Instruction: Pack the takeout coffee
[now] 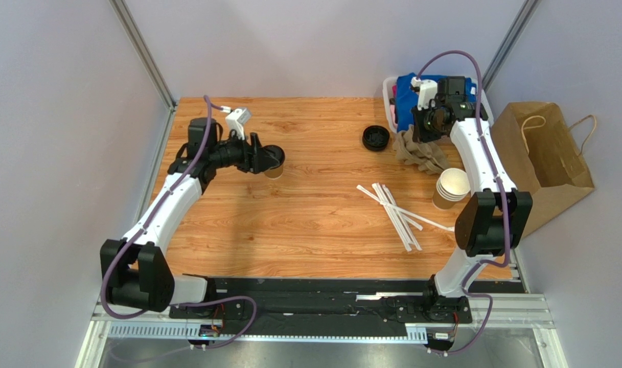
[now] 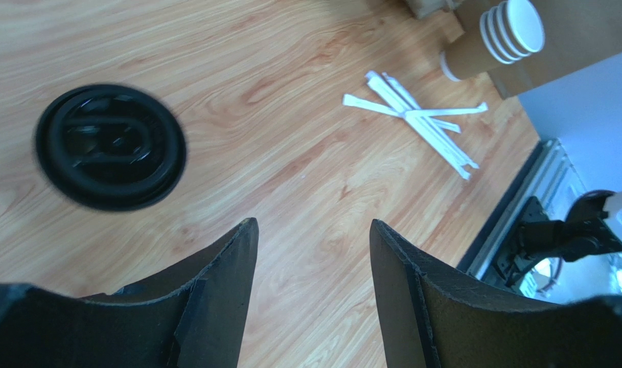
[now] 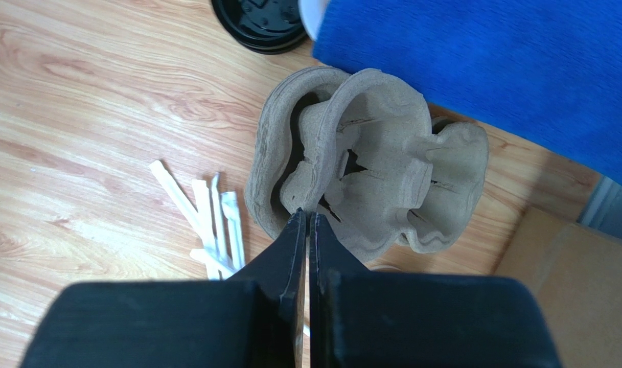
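The takeout coffee [image 1: 275, 161], a small brown cup under a black lid, stands at the table's left. My left gripper [image 1: 258, 157] hovers right beside it, open and empty. In the left wrist view the lid [image 2: 110, 146] lies left of the spread fingers, and my left gripper [image 2: 310, 222] has only bare wood between them. At the back right, my right gripper [image 1: 427, 138] is shut on a thin wall of a grey pulp cup carrier [image 1: 421, 153]. In the right wrist view my right gripper [image 3: 307, 213] pinches the carrier [image 3: 383, 176] at its tips.
A loose black lid [image 1: 376, 138] lies left of the carrier. White straws [image 1: 394, 211] are scattered mid-right, with a stack of unlidded cups [image 1: 452, 188] beside them. A brown paper bag [image 1: 548, 157] lies at the right edge. A white container [image 1: 414, 88] stands behind the carrier.
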### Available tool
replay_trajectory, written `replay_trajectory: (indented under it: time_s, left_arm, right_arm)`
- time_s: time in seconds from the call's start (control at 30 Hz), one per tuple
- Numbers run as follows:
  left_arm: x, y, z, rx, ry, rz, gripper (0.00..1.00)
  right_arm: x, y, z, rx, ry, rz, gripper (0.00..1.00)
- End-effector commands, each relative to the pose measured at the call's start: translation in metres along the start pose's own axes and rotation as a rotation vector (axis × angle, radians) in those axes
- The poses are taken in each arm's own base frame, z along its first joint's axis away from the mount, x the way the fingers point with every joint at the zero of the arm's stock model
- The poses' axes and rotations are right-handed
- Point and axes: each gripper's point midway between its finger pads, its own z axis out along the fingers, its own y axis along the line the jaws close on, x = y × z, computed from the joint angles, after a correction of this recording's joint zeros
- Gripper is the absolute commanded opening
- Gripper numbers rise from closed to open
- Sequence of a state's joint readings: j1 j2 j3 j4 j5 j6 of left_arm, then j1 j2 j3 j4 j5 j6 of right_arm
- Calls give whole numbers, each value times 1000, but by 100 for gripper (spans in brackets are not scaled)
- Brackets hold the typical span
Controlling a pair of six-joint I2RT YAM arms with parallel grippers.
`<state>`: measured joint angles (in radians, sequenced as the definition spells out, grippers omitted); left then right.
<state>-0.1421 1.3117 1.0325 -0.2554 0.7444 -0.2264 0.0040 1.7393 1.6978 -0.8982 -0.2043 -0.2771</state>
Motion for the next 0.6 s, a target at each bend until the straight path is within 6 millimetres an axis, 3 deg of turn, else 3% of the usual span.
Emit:
replay_trajectory:
  time_s: [0.0,0.07,0.23,0.37,0.57]
  left_arm:
    - [-33,-36,27,112,-52,25,64]
    - [-34,-45,38,141,-42,18,64]
    - [-36,-38,53,136,-41,-11,64]
    - [-36,-42,61,163,-45,-74,64]
    - [-46,-59,89,196,-53,-119,63]
  right_arm:
    - [-24,20,-6,-32,-88,-19,0]
    - [-27,26,-9,-44,-96,-28,0]
    - [-28,50,-15,-93,-109,-30,0]
    - [-27,78,-1,-151,-96,-25,0]
    - [-38,122,18,-239,-88,-31,0]
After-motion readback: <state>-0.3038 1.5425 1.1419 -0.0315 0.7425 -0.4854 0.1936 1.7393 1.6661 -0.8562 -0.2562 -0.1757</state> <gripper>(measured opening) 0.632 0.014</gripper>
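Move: The left hand, empty and half open, has the cup tray about 47 cm to its right, 11 cm ahead and 6 cm lower; the lidded coffee cup stands some 11 cm ahead and 11 cm below. The right hand already holds the tray and has the open left gripper about 46 cm to its left, 9 cm back, 2 cm higher. From the right hand, the spare lids lie 13 cm ahead, 13 cm left; the straws 8 cm back, 7 cm left. Keeping its closed fingers pinched on the rim of the lifted cup tray, the right hand carries it almost level to the left, about 9 cm and gathering speed, towards the left gripper and the open middle of the table, while its wrist swings roughly 10 degrees, mostly counter-clockwise. The left hand comes to meet it, going some 8 cm to the right and 3 cm forward with fingers still open, lifting slightly before settling back to its first height and tipping a little, touching nothing yet. ##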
